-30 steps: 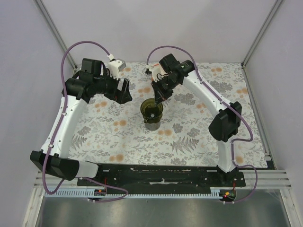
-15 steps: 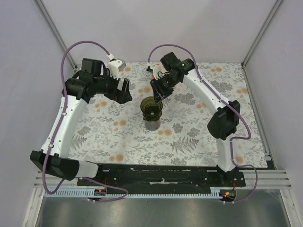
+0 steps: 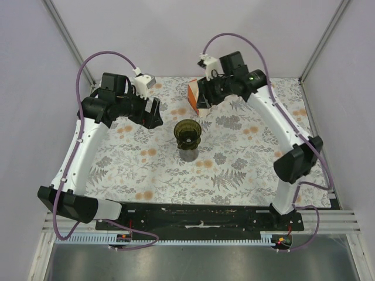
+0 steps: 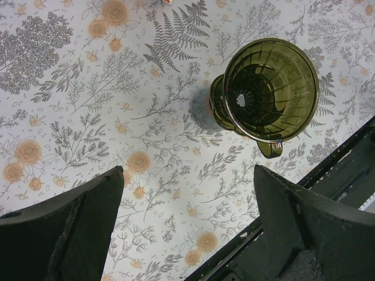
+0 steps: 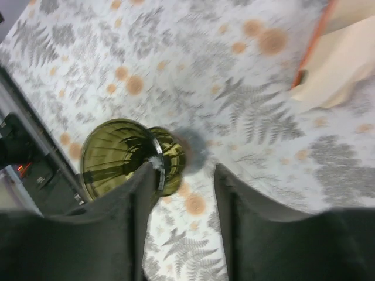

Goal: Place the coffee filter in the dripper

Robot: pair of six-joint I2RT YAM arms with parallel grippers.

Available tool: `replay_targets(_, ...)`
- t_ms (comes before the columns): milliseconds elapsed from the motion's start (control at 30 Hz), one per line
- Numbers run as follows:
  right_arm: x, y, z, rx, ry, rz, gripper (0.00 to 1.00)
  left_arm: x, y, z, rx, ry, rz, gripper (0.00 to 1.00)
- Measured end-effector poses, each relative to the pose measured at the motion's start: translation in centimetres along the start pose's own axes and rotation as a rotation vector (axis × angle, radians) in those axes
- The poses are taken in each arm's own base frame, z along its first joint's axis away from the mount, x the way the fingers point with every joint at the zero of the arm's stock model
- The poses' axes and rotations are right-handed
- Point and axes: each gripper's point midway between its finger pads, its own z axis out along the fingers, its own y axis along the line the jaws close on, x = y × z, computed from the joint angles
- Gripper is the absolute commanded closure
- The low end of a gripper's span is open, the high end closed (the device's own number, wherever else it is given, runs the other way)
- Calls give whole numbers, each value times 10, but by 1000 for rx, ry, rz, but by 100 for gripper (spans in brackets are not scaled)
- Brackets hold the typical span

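Observation:
The dripper (image 3: 188, 134), a dark green ribbed funnel with a handle, stands on its cup base mid-table. In the left wrist view (image 4: 270, 88) its inside is bare, with no paper in it. No single white coffee filter shows in any view. My right gripper (image 3: 203, 102) is open and empty, behind the dripper and beside the orange-and-cream pack (image 3: 193, 95). In the right wrist view the gripper (image 5: 186, 175) hangs above the cloth, with the dripper (image 5: 120, 155) partly behind its left finger. My left gripper (image 3: 155, 113) is open and empty, left of the dripper (image 4: 188, 175).
The orange-and-cream wedge pack (image 5: 345, 58) stands at the back of the floral tablecloth (image 3: 234, 170). The black base rail (image 3: 199, 213) runs along the near edge. Cage walls and posts close in the back and sides.
My right gripper has pulled back and up from over the dripper to the pack at the back, which now shows. The left arm has not moved.

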Motion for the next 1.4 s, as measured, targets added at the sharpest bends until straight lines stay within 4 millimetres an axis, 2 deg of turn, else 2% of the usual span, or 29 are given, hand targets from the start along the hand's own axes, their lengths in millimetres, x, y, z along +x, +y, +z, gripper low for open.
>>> replay_targets(67, -16, -15, -25, 61, -120, 20, 68, 1, 1, 0, -2, 2, -2, 3)
replay_targets(167, -28, -48, -52, 192, -267, 78, 61, 2, 3, 2, -7, 2, -1, 3)
replay_targets(233, -35, -70, -51, 262, -320, 114, 61, 2, 5, 3, -14, 2, 3, 3)
replay_targets(300, -38, -90, -32, 303, -344, 153, 60, 3, 7, 4, -24, 5, 5, 3)
replay_targets(433, -23, -129, 29, 350, -315, 250, 58, 5, 10, 5, -35, 10, 8, 3)
replay_targets(567, 16, -169, 95, 394, -237, 381, 54, 6, 15, 6, -54, 13, 9, 3)
replay_targets(667, 48, -191, 127, 427, -180, 476, 54, 6, 17, 7, -59, 16, 9, 3)
replay_targets(733, 61, -201, 138, 442, -167, 532, 54, 7, 18, 7, -61, 20, 8, 3)
replay_targets(833, 64, -208, 142, 448, -177, 586, 54, 8, 19, 10, -60, 27, 8, 3)
replay_targets(1000, 42, -215, 139, 434, -248, 625, 56, 10, 22, 15, -58, 43, 3, 3)
replay_targets(1133, 27, -219, 145, 398, -290, 650, 59, 12, 23, 17, -57, 49, -1, 3)
replay_targets(1300, 38, -222, 158, 370, -265, 696, 70, 12, 26, 16, -62, 47, -6, 3)
replay_targets(1400, 45, -223, 165, 353, -248, 716, 83, 11, 26, 16, -62, 46, -7, 4)
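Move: The coffee filter sticks out of its orange packet about 22 cm ahead of the right hand, 2 cm to its right and some 21 cm below. The packet lies just beyond and to the left of the filter, about 24 cm ahead and 1 cm left of the hand. The dripper, already on the glass jug, is about 7 cm back, 4 cm left and 10 cm below. From the left hand the filter is roughly 28 cm ahead, 17 cm right and 23 cm down. The filter's near edge is what the right hand reaches for: leaving the dripper, it arcs forward about 19 cm, first swinging right and rising slightly, then plunging some 20 cm below its start while turning about 45 degrees clockwise. The half-open fingers straddle the filter's edge and narrow around it at the end. The open left hand sinks a couple of centimetres, easing forward and left. ##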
